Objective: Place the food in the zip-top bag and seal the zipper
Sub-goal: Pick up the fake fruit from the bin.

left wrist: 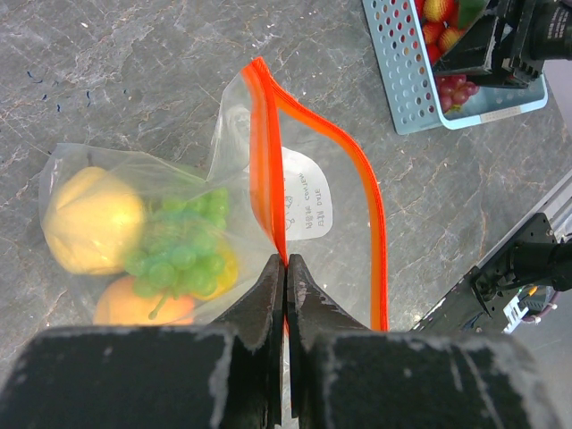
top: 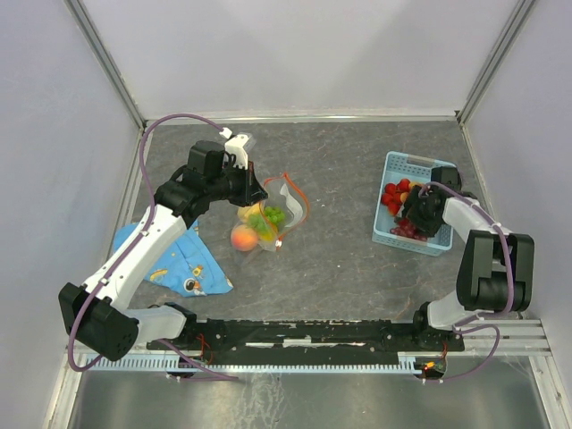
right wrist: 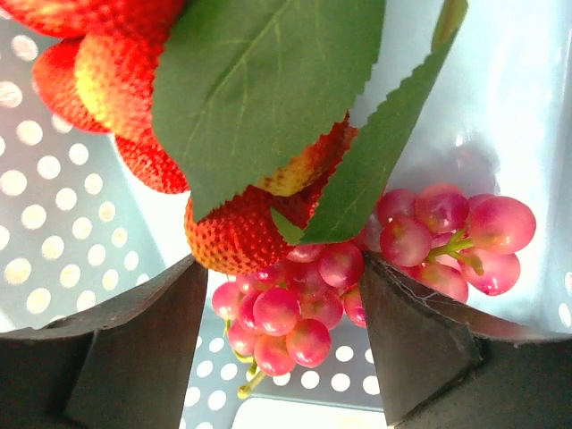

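Note:
The clear zip-top bag [top: 279, 213] hangs over the table with its mouth gaping. My left gripper [left wrist: 286, 261] is shut on the near side of the orange-red zipper [left wrist: 264, 152] and holds it up. Through the plastic I see a yellow lemon [left wrist: 89, 219] and green grapes [left wrist: 179, 246]. A peach [left wrist: 134, 308] lies against them, also inside. My right gripper [right wrist: 284, 277] is down in the light-blue basket [top: 393, 165], open, its fingers on either side of a pinkish-red grape bunch [right wrist: 290, 308]. Red lychees [right wrist: 237, 237] with green leaves lie just beyond.
A blue patterned cloth [top: 192, 264] lies crumpled at the near left beside the left arm. The basket [left wrist: 398, 80] stands at the right, holding more food. Grey walls and a metal frame close the table in on three sides.

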Robot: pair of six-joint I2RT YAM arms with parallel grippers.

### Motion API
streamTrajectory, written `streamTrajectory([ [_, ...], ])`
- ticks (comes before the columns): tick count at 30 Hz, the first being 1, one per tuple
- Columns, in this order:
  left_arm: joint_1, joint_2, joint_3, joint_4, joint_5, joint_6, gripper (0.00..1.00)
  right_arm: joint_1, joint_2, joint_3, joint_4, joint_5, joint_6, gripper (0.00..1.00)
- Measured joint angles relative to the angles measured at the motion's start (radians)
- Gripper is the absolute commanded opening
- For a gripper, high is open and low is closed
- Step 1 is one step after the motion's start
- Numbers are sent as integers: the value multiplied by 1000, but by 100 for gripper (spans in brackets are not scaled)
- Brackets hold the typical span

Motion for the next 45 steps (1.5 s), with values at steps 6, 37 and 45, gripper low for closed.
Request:
streamTrajectory([
  [6, 0, 0, 0, 0, 0, 0, 3, 8, 1, 32, -10, -54, -15, 77],
  [37, 0, 0, -1, 3, 1, 0, 3, 56, 35, -13, -28, 79, 37, 61],
  [45, 0, 0, -1, 3, 1, 0, 3, 56, 16, -34, 18, 79, 49, 40],
])
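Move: The red grapes lie in the near part of the bin, almost under the right hand, about 1 cm back and 2 cm below its fingertips. The pile of strawberries sits some 5 cm ahead and 4 cm to the left, about level in height, with the green leaves about 4 cm straight ahead and 1 cm higher. From the left hand the grapes are roughly 39 cm to the right, level fore and aft, 22 cm lower. The right hand backs off and rises, then dips about 4 cm into the grapes, fingers closing partway around them. ##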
